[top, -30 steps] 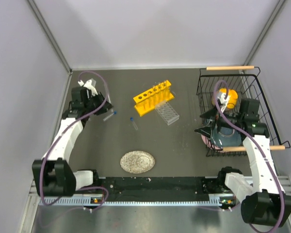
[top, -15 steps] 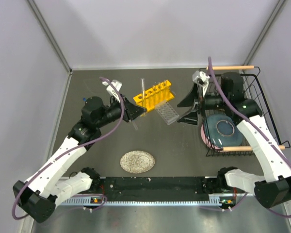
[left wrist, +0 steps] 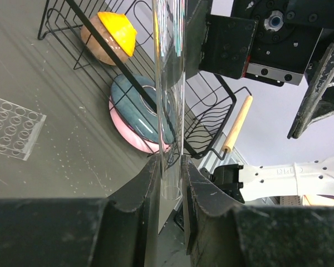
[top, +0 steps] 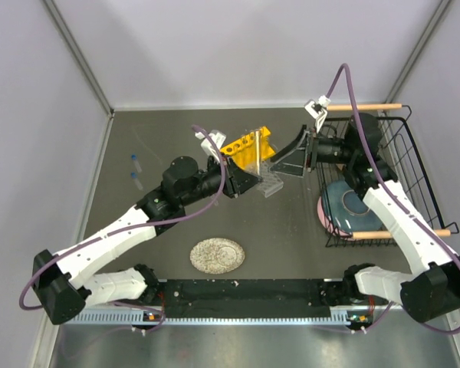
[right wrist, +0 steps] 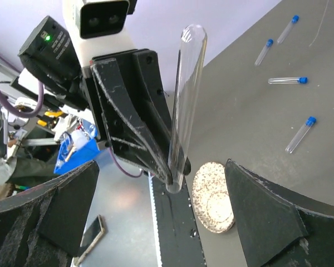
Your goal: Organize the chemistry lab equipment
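A thin clear glass tube [left wrist: 170, 105] stands upright in my left gripper [left wrist: 170, 186], which is shut on its lower end. In the top view the left gripper [top: 244, 182] holds the tube [top: 257, 156] just in front of the yellow test-tube rack [top: 241, 144], beside the small clear gridded rack [top: 270, 182]. My right gripper [top: 285, 159] faces it from the right, open. In the right wrist view the tube [right wrist: 187, 94] rises between that gripper's wide-spread fingers [right wrist: 270, 219] without touching them. Several blue-capped vials [right wrist: 287, 80] lie on the dark table.
A black wire basket [top: 402, 165] at the right holds a blue bowl [top: 353, 207] on a pink one, and an orange bowl [left wrist: 114, 33]. A round speckled grey plate [top: 217, 255] lies near the front edge. Two vials [top: 135, 170] lie at the far left.
The left arm swung from the left to the centre, carrying the tube rightwards in front of the yellow rack. The right gripper left the basket and moved left, up to the tube.
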Controlling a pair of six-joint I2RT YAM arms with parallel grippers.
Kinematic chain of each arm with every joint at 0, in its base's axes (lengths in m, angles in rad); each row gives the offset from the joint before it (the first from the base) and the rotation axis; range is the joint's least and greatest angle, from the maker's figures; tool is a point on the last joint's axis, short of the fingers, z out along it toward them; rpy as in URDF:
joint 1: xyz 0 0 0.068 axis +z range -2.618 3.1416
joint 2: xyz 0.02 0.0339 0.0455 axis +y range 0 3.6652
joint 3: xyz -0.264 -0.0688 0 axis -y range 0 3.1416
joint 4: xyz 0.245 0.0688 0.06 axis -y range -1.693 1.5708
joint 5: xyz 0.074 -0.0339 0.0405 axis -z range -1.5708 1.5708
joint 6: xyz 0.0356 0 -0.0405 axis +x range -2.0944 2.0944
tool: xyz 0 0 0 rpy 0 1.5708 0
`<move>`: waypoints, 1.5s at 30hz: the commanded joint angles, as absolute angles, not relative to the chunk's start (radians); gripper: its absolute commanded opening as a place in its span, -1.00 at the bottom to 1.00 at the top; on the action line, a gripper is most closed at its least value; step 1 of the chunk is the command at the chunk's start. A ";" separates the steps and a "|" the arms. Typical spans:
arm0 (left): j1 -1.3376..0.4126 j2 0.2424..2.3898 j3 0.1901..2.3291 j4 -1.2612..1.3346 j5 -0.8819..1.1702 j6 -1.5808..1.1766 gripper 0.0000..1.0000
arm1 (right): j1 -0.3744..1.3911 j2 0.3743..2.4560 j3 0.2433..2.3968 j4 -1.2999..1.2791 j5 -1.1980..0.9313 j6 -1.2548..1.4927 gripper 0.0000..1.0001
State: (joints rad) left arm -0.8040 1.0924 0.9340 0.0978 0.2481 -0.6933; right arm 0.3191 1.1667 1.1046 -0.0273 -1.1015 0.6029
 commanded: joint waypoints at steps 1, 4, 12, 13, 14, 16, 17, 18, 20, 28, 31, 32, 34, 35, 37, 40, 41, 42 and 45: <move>-0.854 1.114 1.006 0.186 0.173 -0.701 -0.92 | 0.339 1.172 1.080 0.130 -1.077 0.727 0.89; -0.876 1.134 1.017 0.186 0.155 -0.700 -0.92 | 0.350 1.178 1.059 0.150 -1.074 0.747 0.74; -0.910 1.152 1.020 0.176 0.109 -0.703 -0.92 | 0.368 1.186 1.029 0.178 -1.072 0.769 0.19; -0.911 1.154 1.020 0.175 0.101 -0.701 -0.92 | 0.374 1.187 1.026 0.179 -1.071 0.767 0.12; -0.914 1.155 1.022 0.173 0.097 -0.701 -0.92 | 0.374 1.187 1.025 0.181 -1.072 0.769 0.07; -0.916 1.158 1.023 0.167 0.091 -0.701 -0.92 | 0.379 1.195 1.019 0.186 -1.074 0.773 -0.09; -0.917 1.158 1.023 0.164 0.089 -0.703 -0.93 | 0.379 1.196 1.017 0.193 -1.074 0.776 -0.14; -0.919 1.160 1.023 0.164 0.087 -0.703 -0.92 | 0.380 1.198 1.014 0.196 -1.078 0.778 -0.25; -0.920 1.161 1.023 0.160 0.086 -0.703 -0.92 | 0.385 1.203 1.012 0.202 -1.081 0.778 -0.36; -0.922 1.151 1.023 0.144 0.097 -0.703 -0.62 | 0.391 1.204 1.009 0.201 -1.098 0.738 -0.72; -0.922 1.132 1.020 0.129 0.103 -0.701 -0.25 | 0.391 1.193 1.015 0.155 -1.094 0.686 -0.74; -0.922 1.128 1.017 0.126 0.109 -0.698 -0.03 | 0.391 1.189 1.015 0.144 -1.092 0.674 -0.74; -0.922 1.100 1.008 0.112 0.110 -0.686 0.21 | 0.393 1.177 1.017 0.115 -1.086 0.637 -0.74; -0.920 1.088 1.000 0.110 0.113 -0.681 0.42 | 0.394 1.174 1.016 0.106 -1.086 0.624 -0.74; -0.920 1.045 0.986 0.088 0.117 -0.655 0.58 | 0.393 1.163 1.014 0.081 -1.078 0.582 -0.74; -0.917 0.977 0.982 0.016 0.080 -0.615 0.93 | 0.393 1.152 1.008 0.029 -1.068 0.517 -0.74; -0.904 0.963 0.986 0.003 0.071 -0.614 0.98 | 0.393 1.149 1.006 0.003 -1.065 0.497 -0.74; -0.887 0.953 1.000 -0.041 0.077 -0.612 0.98 | 0.391 1.147 1.005 0.003 -1.063 0.476 -0.74; -0.766 0.948 1.049 -0.141 0.202 -0.649 0.98 | 0.393 1.141 1.000 -0.084 -1.052 0.381 -0.74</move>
State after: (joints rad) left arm -0.8818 0.9672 0.9844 -0.0307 0.1108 -0.6487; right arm 0.3779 1.1751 1.0012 0.0044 -1.0668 0.5304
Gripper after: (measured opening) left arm 0.987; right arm 0.189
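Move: The left hand already holds the glass test tube near its lower end, the tube slanting forward and up. The open right gripper waits about 5 cm to the right of the left hand, level front to back, and 4 cm higher. From the right hand the tube's middle lies roughly 4 cm ahead, 5 cm left and 1 cm up. Some 32 cm below the right hand, the well plate is 22 cm ahead and 1 cm left, the yellow rack 28 cm ahead and 8 cm left. The right fingers close around the lower part of the tube and pinch it while that hand eases about 2 cm left and sinks 2 cm; the left hand, still gripping, brings the tube some 2.5 cm right to meet them. The left then opens wide and lets go, backing off about 4.5 cm left, 3.5 cm up and slightly back, as the right keeps its hold and sinks nearly 2 cm more. ##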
